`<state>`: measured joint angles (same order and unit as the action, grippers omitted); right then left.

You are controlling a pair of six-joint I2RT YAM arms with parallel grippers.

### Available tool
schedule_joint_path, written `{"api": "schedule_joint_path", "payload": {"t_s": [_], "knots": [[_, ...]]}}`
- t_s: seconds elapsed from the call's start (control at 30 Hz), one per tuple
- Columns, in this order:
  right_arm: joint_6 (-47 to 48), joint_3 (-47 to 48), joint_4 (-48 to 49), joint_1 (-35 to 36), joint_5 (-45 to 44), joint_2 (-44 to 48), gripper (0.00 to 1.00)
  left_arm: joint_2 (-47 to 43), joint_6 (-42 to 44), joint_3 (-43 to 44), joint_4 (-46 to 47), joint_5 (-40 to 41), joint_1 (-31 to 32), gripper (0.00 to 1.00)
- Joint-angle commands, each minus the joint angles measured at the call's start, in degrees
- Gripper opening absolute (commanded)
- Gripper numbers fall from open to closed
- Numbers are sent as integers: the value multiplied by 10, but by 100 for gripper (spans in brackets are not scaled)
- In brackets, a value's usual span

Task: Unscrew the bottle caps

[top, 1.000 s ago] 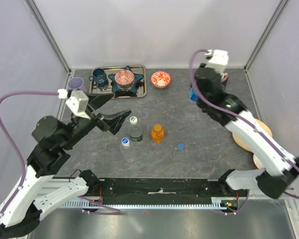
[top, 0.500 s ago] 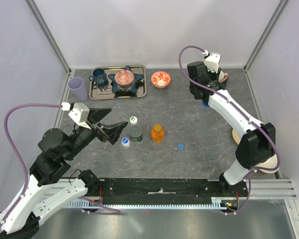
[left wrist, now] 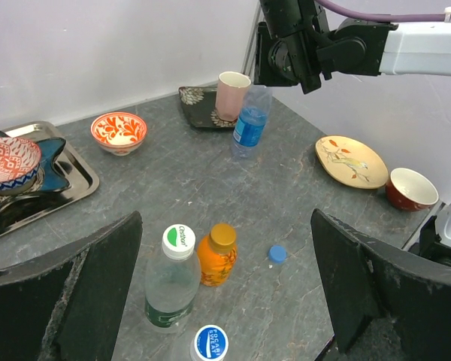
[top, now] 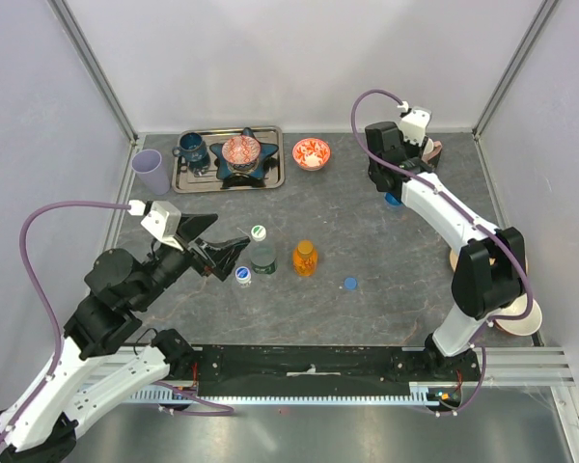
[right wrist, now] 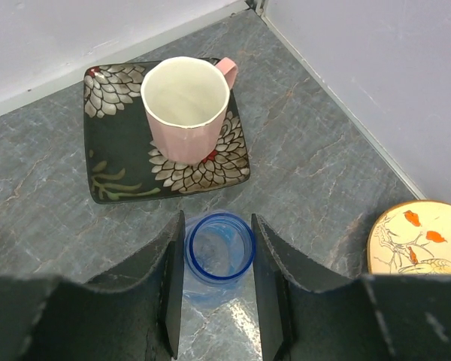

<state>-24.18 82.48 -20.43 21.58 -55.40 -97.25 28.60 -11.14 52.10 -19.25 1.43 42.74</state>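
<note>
My right gripper [right wrist: 218, 242] is shut on the open, capless neck of the blue bottle [right wrist: 219, 248], which stands upright by the dark plate. In the left wrist view the bottle [left wrist: 249, 124] shows at the back right. Its blue cap [left wrist: 277, 254] lies loose on the table. My left gripper [left wrist: 225, 297] hangs wide open above three capped bottles. These are a clear one with a white-and-green cap [left wrist: 179, 239], an orange one with an orange cap [left wrist: 222, 235], and a clear one with a white-and-blue cap [left wrist: 211, 342]. From above they cluster at mid-table [top: 261, 253].
A pink mug [right wrist: 186, 109] sits on a dark floral plate [right wrist: 113, 173] just behind the blue bottle. A yellow plate [right wrist: 425, 241] and a red-and-white bowl [left wrist: 412, 188] lie to the right. At the back stand a steel tray [top: 270, 178], a red bowl [top: 311, 152] and a lilac cup [top: 152, 172].
The right arm has folded away from the right wall, its gripper shifting slightly right with the blue bottle. The left gripper has edged nearer the three bottles, still open.
</note>
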Motion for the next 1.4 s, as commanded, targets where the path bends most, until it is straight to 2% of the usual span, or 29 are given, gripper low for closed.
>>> {"api": "schedule_joint_path", "payload": {"t_s": [0.0,0.27,0.37,0.6,0.7,1.37], "knots": [[-17,-11,28,-2,13,-6,0,9,-18,-2,15,5,0,100],[-27,-37,28,-5,37,-7,0,9,-18,-10,18,3,0,100],[-30,-46,26,-4,44,-2,9,13,-17,-10,18,-1,0,100],[-27,-37,17,-4,57,6,43,18,-20,-11,19,-8,0,100],[-25,-21,9,-4,61,6,52,18,-22,-13,18,-10,0,100],[-21,32,-33,-4,93,22,80,27,-25,-7,22,-25,0,100]]}}
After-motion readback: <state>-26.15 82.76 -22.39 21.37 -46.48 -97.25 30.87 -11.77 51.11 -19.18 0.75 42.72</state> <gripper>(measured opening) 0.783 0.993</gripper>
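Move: The uncapped blue-label bottle is already in the right hand, held by the neck, its middle about 8 cm straight below the hand point, over bare table. The pink mug on its dark tray stands about 12 cm farther out and 7 cm to the right, and the orange bowl some 12 cm out and 24 cm to the left. From the left hand the bottle lies about 28 cm ahead, 38 cm to the right and 23 cm below. The bottle, gripped by its neck, is lowered upright about 1.5 cm by the right hand onto the table just in front of the mug's tray. After a short hold the fingers spread wide and let go of the neck, the hand easing some 2 cm left, with a slight dip and rise and a small counter-clockwise turn. ##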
